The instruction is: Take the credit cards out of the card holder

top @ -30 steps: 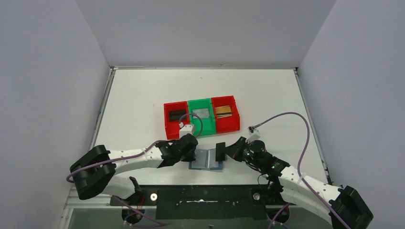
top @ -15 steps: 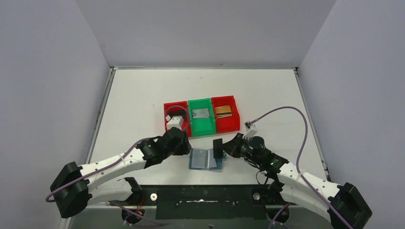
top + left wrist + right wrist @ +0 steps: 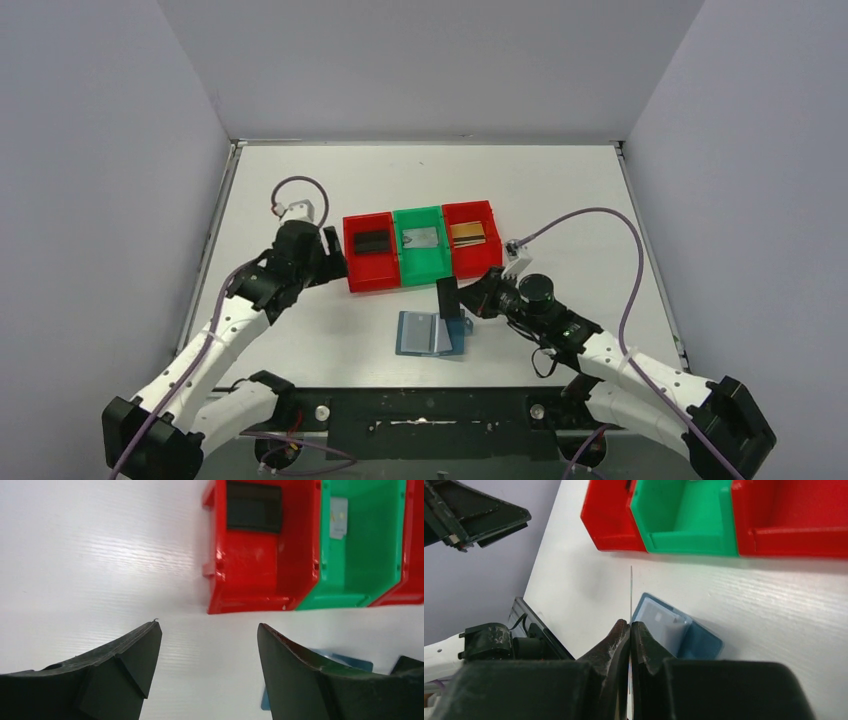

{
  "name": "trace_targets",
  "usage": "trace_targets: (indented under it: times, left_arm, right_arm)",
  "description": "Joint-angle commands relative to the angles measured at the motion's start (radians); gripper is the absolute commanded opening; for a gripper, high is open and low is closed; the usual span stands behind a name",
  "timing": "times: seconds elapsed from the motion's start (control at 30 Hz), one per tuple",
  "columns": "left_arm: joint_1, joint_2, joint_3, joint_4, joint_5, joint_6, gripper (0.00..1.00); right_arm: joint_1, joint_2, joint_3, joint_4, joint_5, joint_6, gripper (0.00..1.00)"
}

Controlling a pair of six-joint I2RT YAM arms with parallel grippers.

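The card holder (image 3: 428, 333) lies open on the table near the front edge, its light blue inside up; the right wrist view shows it as the card holder (image 3: 674, 630) just under my fingers. My right gripper (image 3: 462, 305) is shut on a dark credit card (image 3: 447, 296) held upright above the holder's right half. In the right wrist view that card (image 3: 631, 592) is only a thin edge rising from the right gripper (image 3: 629, 624). My left gripper (image 3: 330, 246) is open and empty left of the bins, and the left gripper (image 3: 207, 627) faces bare table.
Three bins stand in a row behind the holder. The left red bin (image 3: 352, 262) has a black card (image 3: 371, 240), the green bin (image 3: 422, 268) a silver card (image 3: 422, 237), the right red bin (image 3: 478, 262) a gold card (image 3: 468, 233).
My left arm swung away from the holder to the left of the bins and its jaws opened. My right gripper rose slightly with the card upright in it.
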Motion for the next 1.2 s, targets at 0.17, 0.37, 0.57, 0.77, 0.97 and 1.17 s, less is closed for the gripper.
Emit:
trace_targets:
  times: [0.17,0.37,0.57,0.77,0.97,1.17]
  left_arm:
    - [0.373,0.012,0.036,0.050,0.158,0.143,0.74]
    - [0.415,-0.084,-0.030,0.099,0.174,0.140,0.82]
    - [0.416,-0.222,-0.058,0.098,0.062,0.107,0.90]
    - [0.419,-0.257,-0.055,0.102,-0.014,0.103,0.91]
    - [0.423,-0.253,-0.049,0.098,-0.057,0.099,0.91]
    - [0.424,-0.287,-0.050,0.095,-0.094,0.093,0.92]
  right_arm:
    - [0.000,0.120,0.222,0.044,-0.045,-0.245,0.00]
    - [0.005,0.319,0.433,0.018,-0.054,-0.464,0.00]
    - [0.049,0.569,0.696,-0.051,-0.062,-0.743,0.00]
    - [0.129,0.794,0.948,-0.171,-0.029,-1.071,0.00]
    - [0.166,0.920,1.053,-0.177,0.002,-1.298,0.00]
    - [0.170,1.019,1.121,-0.210,-0.008,-1.458,0.00]
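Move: The black cards lying in the left red compartment, where the held card is being taken, are about 17 cm ahead and 20 cm left of the right hand, some 10 cm below it. The green compartment is also 17 cm ahead but only 9 cm left. The open card holder lies about 4 cm back and 5 cm left of the right hand, 11 cm down. From the left hand, those black cards are roughly 12 cm ahead and 7 cm right. The black card, still pinched between the right fingers, is swept left about 18 cm and forward some 13, away from the card holder to above the left red compartment. The right hand arches up nearly 8 cm, then sinks most of that again, rolling some 75 degrees about the fingers' line, counter-clockwise from behind the wrist. The empty left hand withdraws left and then also up, opening wider. ##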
